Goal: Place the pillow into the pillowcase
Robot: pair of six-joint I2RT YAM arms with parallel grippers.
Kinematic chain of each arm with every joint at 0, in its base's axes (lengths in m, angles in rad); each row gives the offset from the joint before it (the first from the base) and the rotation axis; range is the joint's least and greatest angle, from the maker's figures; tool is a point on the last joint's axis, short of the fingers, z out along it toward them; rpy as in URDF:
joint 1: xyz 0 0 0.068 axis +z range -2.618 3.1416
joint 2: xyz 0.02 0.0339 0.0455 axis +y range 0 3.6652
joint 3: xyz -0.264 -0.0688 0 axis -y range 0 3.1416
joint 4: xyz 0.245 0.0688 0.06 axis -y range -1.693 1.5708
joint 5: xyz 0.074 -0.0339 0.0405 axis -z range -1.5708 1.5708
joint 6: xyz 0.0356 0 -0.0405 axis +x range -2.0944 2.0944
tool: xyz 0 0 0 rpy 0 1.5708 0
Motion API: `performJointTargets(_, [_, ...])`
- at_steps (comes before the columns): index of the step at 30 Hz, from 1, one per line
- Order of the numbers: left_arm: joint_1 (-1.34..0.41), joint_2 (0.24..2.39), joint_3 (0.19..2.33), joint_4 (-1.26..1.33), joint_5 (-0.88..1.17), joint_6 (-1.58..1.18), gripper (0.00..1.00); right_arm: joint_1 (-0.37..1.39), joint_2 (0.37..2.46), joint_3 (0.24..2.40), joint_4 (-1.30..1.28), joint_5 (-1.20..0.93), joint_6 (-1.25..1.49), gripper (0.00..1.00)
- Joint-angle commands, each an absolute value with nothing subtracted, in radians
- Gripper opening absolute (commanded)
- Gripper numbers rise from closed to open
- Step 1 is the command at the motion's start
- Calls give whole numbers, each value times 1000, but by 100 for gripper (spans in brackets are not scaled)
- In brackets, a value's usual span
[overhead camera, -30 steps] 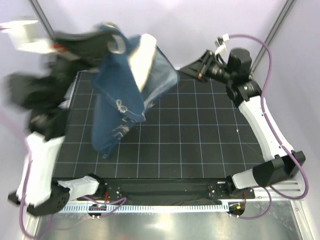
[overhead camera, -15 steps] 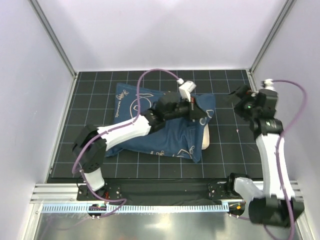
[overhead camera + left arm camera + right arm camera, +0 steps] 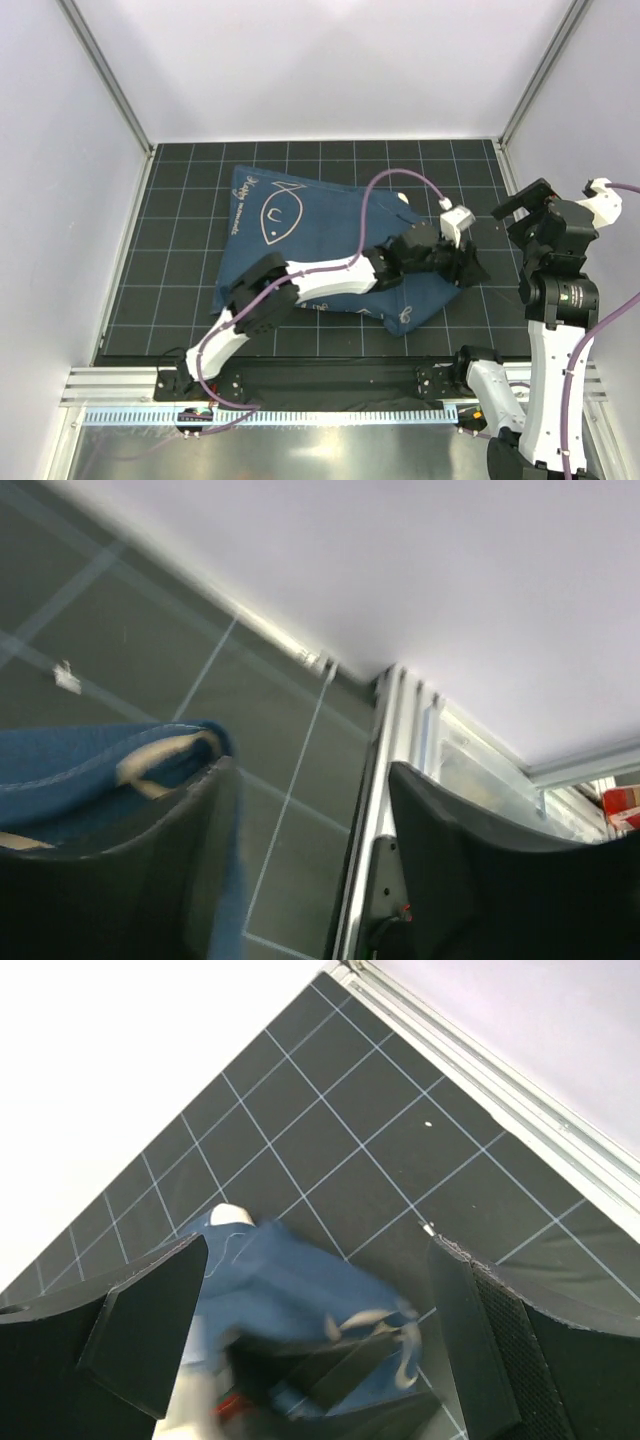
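The navy pillowcase [image 3: 300, 230] with white fish drawings lies flat on the black grid mat. The pillow is almost wholly hidden inside it. Only a small white corner [image 3: 400, 197] shows at the case's far right edge, and it also shows in the right wrist view [image 3: 228, 1215]. A cream strip [image 3: 165, 752] shows in the case's mouth. My left gripper [image 3: 468, 268] reaches across the case to its right end, jaws open, the blue fabric [image 3: 90, 770] beside its left finger. My right gripper [image 3: 522, 213] is open and empty, raised to the right of the case [image 3: 300, 1280].
The mat [image 3: 180, 300] is ringed by metal frame rails and pale walls. A rail [image 3: 385, 740] runs close in front of the left gripper. A small white speck [image 3: 428, 1228] lies on the mat near the case's right end.
The left arm brought the raised pillowcase down flat onto the mat, then slid right to its right end. The white pillow end seen half a second ago is now covered. The right arm drew back right.
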State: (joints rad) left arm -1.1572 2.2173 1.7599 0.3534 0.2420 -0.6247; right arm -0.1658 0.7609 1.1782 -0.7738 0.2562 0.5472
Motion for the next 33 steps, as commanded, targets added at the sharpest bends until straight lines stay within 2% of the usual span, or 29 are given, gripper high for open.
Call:
performJointTargets(1, [-1157, 2295, 1851, 270, 229, -621, 69, -169, 776, 1218, -792, 284, 525, 100])
performJointTargets(3, [-1158, 2284, 1858, 215, 224, -589, 78, -169, 779, 1200, -773, 243, 512, 99])
performJointTargets(6, [-1158, 2202, 1818, 145, 175, -535, 83, -169, 782, 1175, -746, 178, 505, 100])
performJointTargets(10, [-1158, 2042, 1731, 34, 105, -492, 98, -169, 801, 1151, -706, 88, 503, 100])
performJointTargets(14, [-1158, 1841, 1602, -50, 52, -486, 100, -169, 840, 1124, -661, -27, 502, 100])
performJointTargets(18, [-1158, 1729, 1509, -178, -70, -462, 100, -169, 955, 1086, -626, -150, 488, 100])
performJointTargets(21, [-1158, 1753, 1552, -342, -146, -433, 100, -169, 1017, 1043, -600, -166, 508, 100])
performJointTargets(26, [-1158, 1882, 1673, -489, -137, -379, 100, -192, 1086, 959, -531, -130, 574, 100])
performJointTargets(33, [-1160, 2080, 1805, -607, -127, -333, 100, -302, 1261, 900, -407, -316, 615, 100])
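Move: The left hand, fingers pointing right, has just half opened over the pillowcase's open right end. The near side of that end lies about 12 cm to its left, level ahead, and 17 cm below; the case's near corner is roughly 14 cm left and 7 cm back, and the pillow's bare far corner about 30 cm ahead, 9 cm left. From the right hand, the case mouth lies some 6 cm ahead, 3 cm left and 28 cm below, the pillow corner about 26 cm ahead, 12 cm left. Down about 9 cm first, the left hand opens fully and leaves the pillowcase's right end, then arcs up and some 14 cm to the left and sinks again over the near side of the case, its fingers tipping down about 45 degrees. The right hand, still wide open, drops some 18 cm and reaches about 8 cm forward towards the case mouth, its fingers tilting further down. ##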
